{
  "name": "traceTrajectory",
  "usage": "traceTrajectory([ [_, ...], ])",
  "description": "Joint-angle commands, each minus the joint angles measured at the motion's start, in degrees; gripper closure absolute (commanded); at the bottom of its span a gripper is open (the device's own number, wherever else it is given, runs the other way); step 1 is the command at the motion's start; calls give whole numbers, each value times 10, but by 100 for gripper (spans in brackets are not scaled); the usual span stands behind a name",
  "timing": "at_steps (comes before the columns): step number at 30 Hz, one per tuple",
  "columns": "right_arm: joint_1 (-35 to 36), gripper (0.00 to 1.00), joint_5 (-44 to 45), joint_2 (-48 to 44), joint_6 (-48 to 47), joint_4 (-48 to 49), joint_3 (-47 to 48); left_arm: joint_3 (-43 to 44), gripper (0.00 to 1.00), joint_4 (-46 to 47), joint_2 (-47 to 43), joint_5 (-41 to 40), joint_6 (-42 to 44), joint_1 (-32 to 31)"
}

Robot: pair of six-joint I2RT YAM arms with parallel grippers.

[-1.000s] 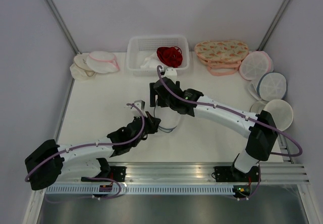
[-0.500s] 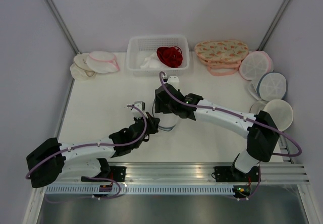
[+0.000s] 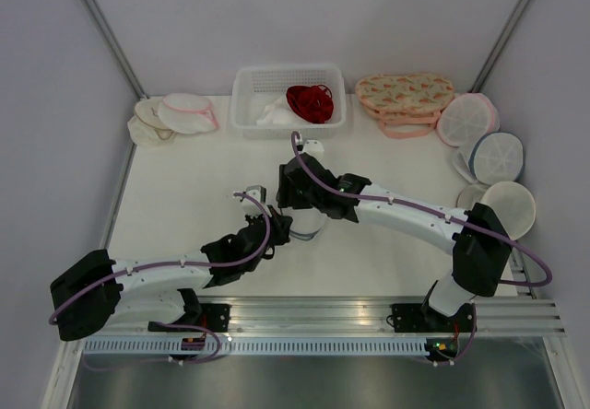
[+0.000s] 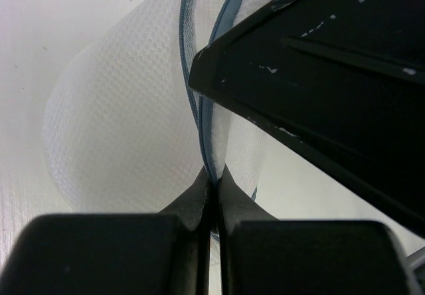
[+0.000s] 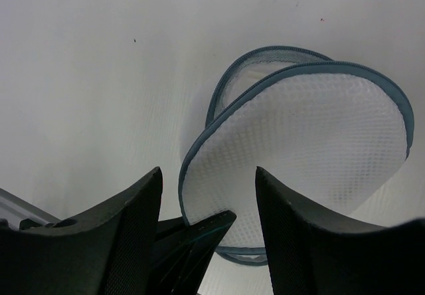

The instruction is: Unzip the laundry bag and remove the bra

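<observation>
The laundry bag (image 3: 311, 227) is white mesh with a thin grey-blue zipper rim and lies mid-table, mostly hidden under both grippers. My left gripper (image 3: 279, 228) is shut on its zipper rim; in the left wrist view the fingers (image 4: 199, 195) pinch the rim (image 4: 207, 142) edge-on, with the mesh (image 4: 119, 129) to the left. My right gripper (image 3: 298, 199) hovers open just above the bag; in the right wrist view (image 5: 208, 173) its fingers straddle the bag's edge (image 5: 305, 135), whose two halves gape apart at the far side. No bra shows in the bag.
A white basket (image 3: 247, 105) at the back holds a red lacy garment (image 3: 310, 101) and a white cloth (image 3: 275, 113). A flowered pink pouch (image 3: 404, 93) and several round mesh bags (image 3: 498, 156) lie at the back right, and more bags (image 3: 184, 112) at the back left.
My right gripper has come down and nearer, from behind the bag to just over it. The left gripper has kept its grip on the rim and barely shifted.
</observation>
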Motion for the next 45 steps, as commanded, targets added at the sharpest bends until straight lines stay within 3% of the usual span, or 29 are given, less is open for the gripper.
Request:
traceTrajectory([
  [1,3,37,0,3,10,8,5,16,98,17,0,-16,8,-3],
  [2,3,41,5,5,10,3,7,16,98,16,-1,-16,7,-3],
  [3,3,55,9,4,9,0,7,15,98,16,-2,-16,6,-4],
  [5,3,72,24,0,10,-8,5,12,98,15,-4,-19,5,-4],
  [6,3,87,29,-5,10,-10,0,11,98,14,-6,-21,4,-4],
  [8,3,99,39,-15,12,-15,-5,11,98,13,-8,-22,3,-3],
  [15,3,100,48,-45,11,-29,-28,14,97,-2,-7,-21,-8,-4],
  [16,3,100,48,-51,9,-30,-31,18,90,-10,-9,-23,-11,-3],
  [17,3,100,48,-62,7,-32,-34,21,65,-29,-11,-23,-21,-3],
  [19,4,100,46,-79,2,-29,-49,19,39,-38,-25,-26,-28,-3],
  [20,5,99,39,-97,-5,-29,-60,17,20,-48,-32,-27,-34,-4],
  [23,5,100,32,-130,-15,-30,-72,14,4,-68,-71,-34,-46,-3],
  [29,5,100,-15,-195,-43,-23,-111,10,0,-75,-137,-33,-29,-2],
  [34,5,100,-57,-260,-71,-17,-148,15,0,-65,-132,-37,-6,0],
  [38,6,99,-98,-308,-92,-21,-186,35,1,-61,-94,-32,29,9],
  [45,6,100,-114,-373,-100,-38,-231,147,0,-134,74,-78,76,12],
])
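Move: The laundry bag's zip edge lies almost at the right hand's open fingers, about 1 cm back, 1 cm to the left and 1 cm below. The left hand's shut fingers already hold the edge, some 2 cm back and 1 cm right of that spot. The bag's body is about 2 cm ahead, 3 cm right and 7 cm below the right hand; the white basket is roughly 22 cm straight ahead and 8 cm lower. The right fingers shut on the zip edge beside the left hand's pinch, then draw it about 9 cm back, 9 cm right and 5 cm up, turning slightly counter-clockwise. The left fingers hold at first, then let go, opening wide; that hand rises some 5 cm, drifts slightly left, then dips forward and right over the bag's mouth. ##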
